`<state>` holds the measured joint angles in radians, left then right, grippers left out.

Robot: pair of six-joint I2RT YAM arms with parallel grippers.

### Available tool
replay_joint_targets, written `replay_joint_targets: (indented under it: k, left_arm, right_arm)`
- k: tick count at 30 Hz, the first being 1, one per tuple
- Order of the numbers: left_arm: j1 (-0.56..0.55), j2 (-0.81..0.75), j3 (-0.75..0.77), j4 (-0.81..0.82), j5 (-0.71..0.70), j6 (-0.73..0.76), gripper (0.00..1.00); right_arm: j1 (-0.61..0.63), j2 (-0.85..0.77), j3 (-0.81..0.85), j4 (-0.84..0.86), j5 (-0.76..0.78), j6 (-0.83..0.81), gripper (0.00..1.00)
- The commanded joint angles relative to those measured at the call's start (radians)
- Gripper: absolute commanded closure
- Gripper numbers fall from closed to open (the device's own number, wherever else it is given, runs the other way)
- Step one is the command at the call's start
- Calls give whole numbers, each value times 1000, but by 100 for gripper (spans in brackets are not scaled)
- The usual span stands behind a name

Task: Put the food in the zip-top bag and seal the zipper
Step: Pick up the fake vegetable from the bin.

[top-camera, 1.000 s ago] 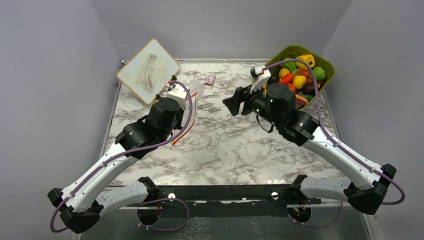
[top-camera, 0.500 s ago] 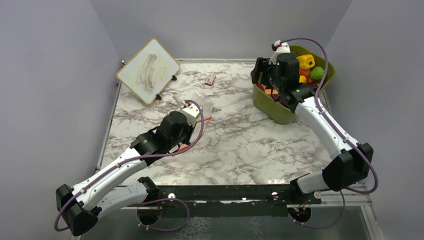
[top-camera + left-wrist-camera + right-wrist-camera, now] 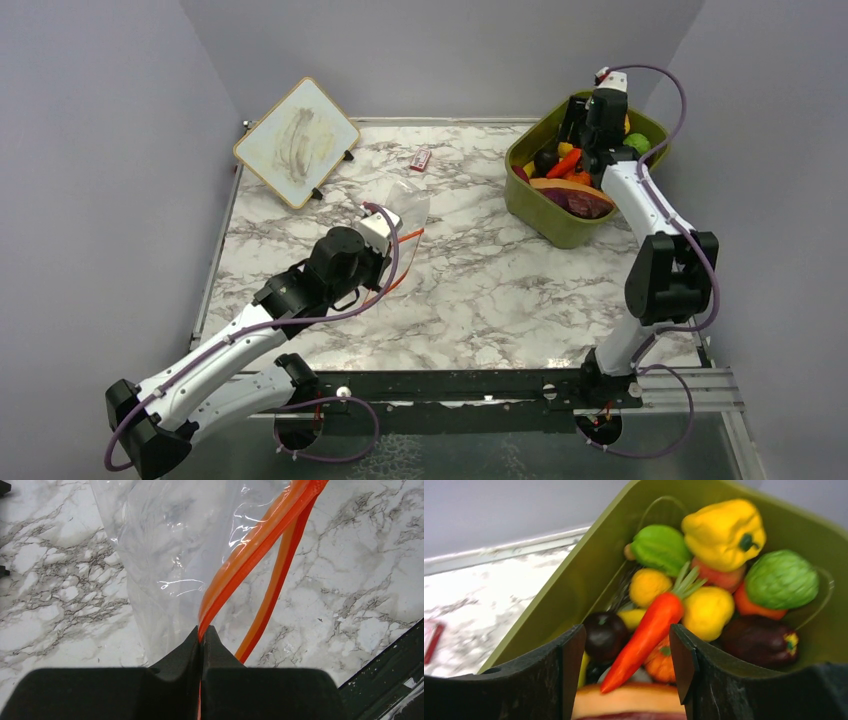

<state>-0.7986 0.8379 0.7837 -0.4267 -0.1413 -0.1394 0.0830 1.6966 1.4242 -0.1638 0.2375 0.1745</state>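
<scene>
The zip-top bag (image 3: pixel 165 555) hangs clear and floppy over the marble, left of the table's middle (image 3: pixel 405 200). My left gripper (image 3: pixel 202 632) is shut on one side of its orange-red zipper (image 3: pixel 250 555); the other side loops free, so the mouth gapes. From above, the left gripper (image 3: pixel 392 232) sits at the bag's near edge. The food (image 3: pixel 572 160) lies piled in the olive-green tub (image 3: pixel 555 228). My right gripper (image 3: pixel 626 635) hovers open over an orange carrot (image 3: pixel 649 630), with a dark purple fruit (image 3: pixel 605 632) beside it. It holds nothing. From above, the right gripper (image 3: pixel 578 135) is inside the tub's far half.
A yellow pepper (image 3: pixel 724 530) and green pieces (image 3: pixel 781 577) lie farther back in the tub. A small red-white packet (image 3: pixel 420 159) lies on the marble at the back. A propped whiteboard (image 3: pixel 296 140) stands at the back left corner.
The right arm has swung from the table's middle back over the tub and now points down into the food. The left gripper carried the bag nearer and to the right.
</scene>
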Motion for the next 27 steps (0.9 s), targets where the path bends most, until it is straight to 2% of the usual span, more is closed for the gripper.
replay_joint_targets:
  k: [1,11,18,24,27]
  left_arm:
    - [7,-6,-13,43,24,0,100]
    - [15,11,-20,55,33,0,100]
    - [22,1,-24,58,32,-2,100]
    - [27,1,-28,61,29,-2,100]
    - [30,5,-27,61,29,-1,100]
  right_arm:
    - [-51,104,106,83,76,-109,35]
    - [-157,285,285,50,41,-125,22]
    - [-183,351,323,77,54,-130,11]
    - [-217,412,370,97,68,-140,7]
    - [-238,429,371,125,-2,-140,7]
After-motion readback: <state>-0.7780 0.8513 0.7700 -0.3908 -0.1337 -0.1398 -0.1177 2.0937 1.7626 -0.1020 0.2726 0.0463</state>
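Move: Lying in the bin, the yellow pepper is about 12 cm ahead of the right hand, 13 cm to its right and some 7 cm below. From that same hand, the green star fruit lies about 12 cm ahead and 5 cm right, the cabbage 6 cm ahead and 20 cm right, the carrot 3 cm ahead and 1 cm right, all about 9 cm below. From the left hand, the pepper is roughly 40 cm ahead, 58 cm right and 5 cm lower. Sweeping right and forward over the heap in the bin, the right hand travels about 15 cm towards the yellow pepper, sinking nearly 5 cm, mostly after the first part of the sweep. The wrist swings some 10 degrees clockwise while the part-open fingers spread almost fully, ending on either side of the pepper in the hand's own view, still short of it. ##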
